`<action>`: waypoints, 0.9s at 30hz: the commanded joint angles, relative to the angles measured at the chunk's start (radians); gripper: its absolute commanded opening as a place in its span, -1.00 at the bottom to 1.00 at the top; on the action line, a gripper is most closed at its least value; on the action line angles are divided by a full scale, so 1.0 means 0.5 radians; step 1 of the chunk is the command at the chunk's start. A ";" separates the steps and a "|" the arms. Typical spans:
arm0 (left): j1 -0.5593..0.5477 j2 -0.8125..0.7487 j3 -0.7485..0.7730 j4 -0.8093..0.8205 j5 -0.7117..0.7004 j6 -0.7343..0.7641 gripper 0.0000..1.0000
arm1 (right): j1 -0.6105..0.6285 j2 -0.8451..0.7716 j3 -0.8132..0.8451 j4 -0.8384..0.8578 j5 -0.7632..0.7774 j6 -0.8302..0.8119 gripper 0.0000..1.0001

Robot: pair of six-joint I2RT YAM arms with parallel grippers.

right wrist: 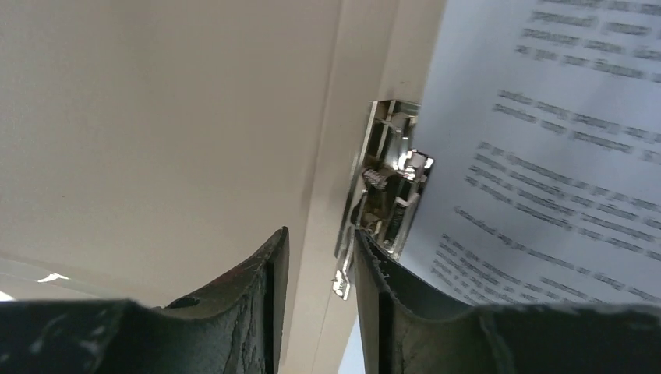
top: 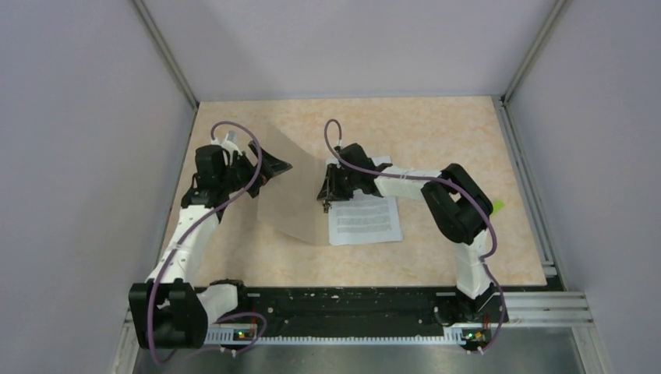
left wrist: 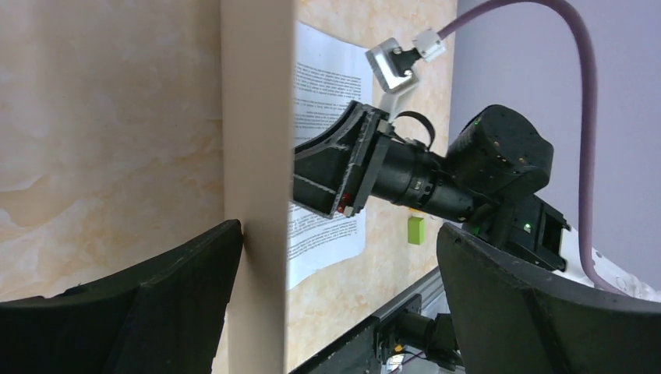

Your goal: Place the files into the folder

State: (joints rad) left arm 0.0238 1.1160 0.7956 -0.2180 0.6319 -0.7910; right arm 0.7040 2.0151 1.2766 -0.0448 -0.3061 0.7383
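Note:
The brown folder (top: 292, 195) stands open, its cover raised on edge in the middle of the table. My left gripper (top: 273, 167) is open wide at the cover's left side. In the left wrist view the cover edge (left wrist: 257, 117) leans against one finger (left wrist: 195, 265), and the other finger is far off. The printed files (top: 366, 222) lie flat to the cover's right. My right gripper (top: 326, 201) is at the middle of their left edge. In the right wrist view its jaws (right wrist: 319, 231) stand slightly apart beside a metal clip (right wrist: 387, 187), between the folder (right wrist: 156, 117) and the files (right wrist: 561, 156).
A small green block (top: 496, 206) lies on the table by the right arm's elbow; it also shows in the left wrist view (left wrist: 416, 230). Grey walls close in three sides. A black rail (top: 351, 304) runs along the near edge.

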 commanded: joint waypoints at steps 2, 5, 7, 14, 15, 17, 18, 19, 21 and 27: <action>-0.127 -0.068 0.192 -0.119 0.009 0.109 0.98 | 0.037 0.004 0.138 0.049 0.045 0.067 -0.17; -0.168 -0.053 0.244 -0.148 -0.002 0.127 0.97 | 0.037 -0.064 0.115 0.020 0.102 0.049 -0.06; -0.209 -0.036 0.278 -0.160 -0.009 0.128 0.98 | 0.035 -0.125 0.103 -0.016 0.150 0.028 -0.01; -0.424 0.029 0.437 -0.186 -0.087 0.134 0.98 | -0.055 -0.444 -0.060 -0.111 0.295 -0.044 0.17; -0.448 0.038 0.456 -0.180 -0.096 0.136 0.98 | -0.081 -0.507 -0.102 -0.124 0.315 -0.049 0.19; -0.502 0.060 0.490 -0.159 -0.111 0.139 0.98 | -0.136 -0.660 -0.186 -0.144 0.354 -0.065 0.22; -0.531 0.070 0.502 -0.141 -0.118 0.137 0.98 | -0.158 -0.734 -0.230 -0.159 0.381 -0.080 0.24; -0.558 0.082 0.516 -0.123 -0.128 0.133 0.98 | -0.181 -0.798 -0.269 -0.180 0.417 -0.096 0.26; -0.616 0.115 0.536 -0.073 -0.129 0.127 0.97 | -0.225 -0.934 -0.332 -0.235 0.488 -0.124 0.29; -0.810 0.257 0.585 0.094 -0.150 0.096 0.97 | -0.317 -1.281 -0.456 -0.393 0.709 -0.208 0.32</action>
State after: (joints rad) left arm -0.3317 1.2068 1.0367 -0.2752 0.5674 -0.7383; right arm 0.5617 1.4807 1.0737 -0.1734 -0.0593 0.6815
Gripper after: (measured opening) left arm 0.986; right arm 0.655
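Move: The folder's half-raised cover leans beside the open left hand, its middle about 5 cm right, 2 cm ahead and 10 cm below. The clip is some 12 cm right of that hand, 2 cm ahead and 18 cm down; the papers' middle is about 23 cm right, 2 cm ahead and 19 cm down. The right hand is right over the clip, about 3 cm below it, with the papers' middle 11 cm to its right, level fore and aft. With one fingertip still on the outer face of the folder's cover, the wide-open left hand keeps pushing it over towards the papers, going right about 10 cm, rising some 5 cm and turning clockwise. The right hand first lingers by the clip, its fingers opening wider, then lifts off up and right, about 12 cm each way, turning clockwise too. ##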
